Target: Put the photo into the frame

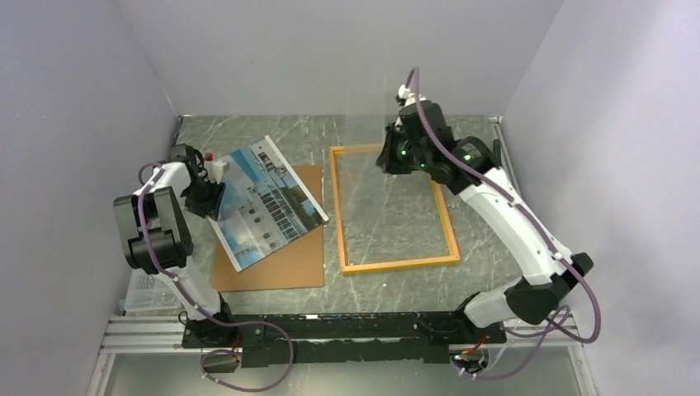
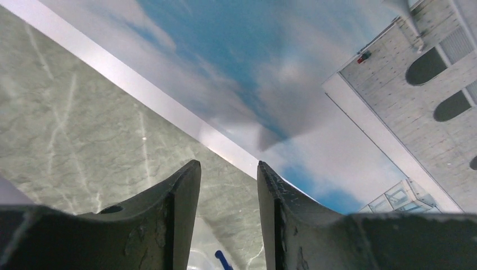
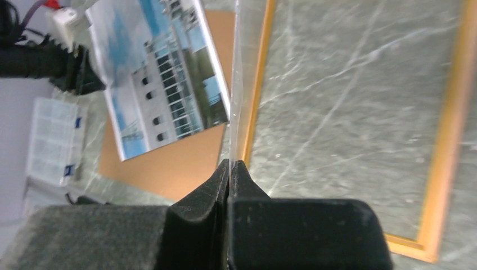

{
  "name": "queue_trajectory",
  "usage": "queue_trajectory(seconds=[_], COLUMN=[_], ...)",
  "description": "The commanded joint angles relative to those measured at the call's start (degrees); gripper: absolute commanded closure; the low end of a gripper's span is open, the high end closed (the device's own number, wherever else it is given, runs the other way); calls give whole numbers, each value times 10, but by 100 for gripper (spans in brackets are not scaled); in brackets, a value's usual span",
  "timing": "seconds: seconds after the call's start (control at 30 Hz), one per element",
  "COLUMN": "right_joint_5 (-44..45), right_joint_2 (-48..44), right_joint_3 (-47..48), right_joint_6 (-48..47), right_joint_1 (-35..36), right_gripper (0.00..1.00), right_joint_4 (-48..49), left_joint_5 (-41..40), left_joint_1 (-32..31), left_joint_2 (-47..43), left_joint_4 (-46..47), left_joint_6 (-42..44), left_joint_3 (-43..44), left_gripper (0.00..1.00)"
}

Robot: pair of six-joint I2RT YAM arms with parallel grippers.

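The photo [image 1: 268, 202] lies tilted, partly on a brown backing board [image 1: 281, 266] and partly on the table. My left gripper [image 1: 210, 194] hovers at its left edge. In the left wrist view this gripper [image 2: 228, 166] is open, nothing between its fingers, and the photo's [image 2: 253, 67] white border runs just past the fingertips. The yellow-orange frame [image 1: 394, 265] lies flat on the table, only its rails showing. My right gripper [image 1: 388, 157] is high above the frame. It [image 3: 230, 163] is shut on a clear pane [image 3: 236, 84], held upright and seen edge-on above the frame [image 3: 450, 129].
A clear plastic box [image 1: 148, 293] sits at the near left beside the left arm's base, also seen in the right wrist view as the box [image 3: 53, 140]. Grey walls close in the table on the left, back and right. The board [image 3: 169, 169] lies next to the frame's left rail.
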Motion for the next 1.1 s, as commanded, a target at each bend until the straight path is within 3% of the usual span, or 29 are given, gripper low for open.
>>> queue_trajectory(seconds=[0.0, 0.17, 0.2, 0.23, 0.3, 0.4, 0.83, 1.07], right_joint_5=[161, 287, 314, 344, 393, 421, 351, 230], right_joint_2=[-24, 1, 13, 31, 79, 130, 346, 354], right_joint_3=[78, 139, 157, 180, 233, 240, 177, 132], right_joint_6=[-72, -87, -87, -85, -73, -81, -26, -7], right_joint_1=[5, 22, 28, 39, 61, 100, 184, 199], right_gripper=[100, 100, 100, 100, 100, 100, 100, 100], right_joint_4=[-138, -225, -248, -272, -333, -345, -343, -270], left_joint_5=[16, 27, 29, 31, 34, 31, 30, 42], left_joint_1=[-3, -4, -5, -6, -13, -26, -32, -33], left_joint_2=[-35, -47, -49, -50, -54, -62, -80, -86], left_joint_4=[-40, -80, -87, -94, -107, -109, -106, -99], left_joint_6=[-7, -8, -9, -10, -12, -18, -25, -28], left_joint_3=[53, 96, 102, 109, 121, 121, 100, 92], left_gripper=[51, 37, 26, 23, 22, 22, 24, 25])
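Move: My right hand holds the clear sheet high up. The middle of the frame lies about 6 cm ahead of that hand, 5 cm to its right and some 30 cm below; the photo lies about 33 cm to its left and 7 cm ahead. From my left hand, low at the photo's left edge, the photo's middle is about 16 cm right and 4 cm ahead, the brown board's about 15 cm right and 3 cm back. I keep the clear sheet pinched in my right hand, swing it right and slightly up, clear of the photo, then reverse left and sink fast, about 20 cm, towards the frame, drawing back a little late on and rolling some 60 degrees so the fingers end up pointing down and to the right. My left hand rises about 7 cm off the photo's edge, easing forward and right as its fingers open wider. ##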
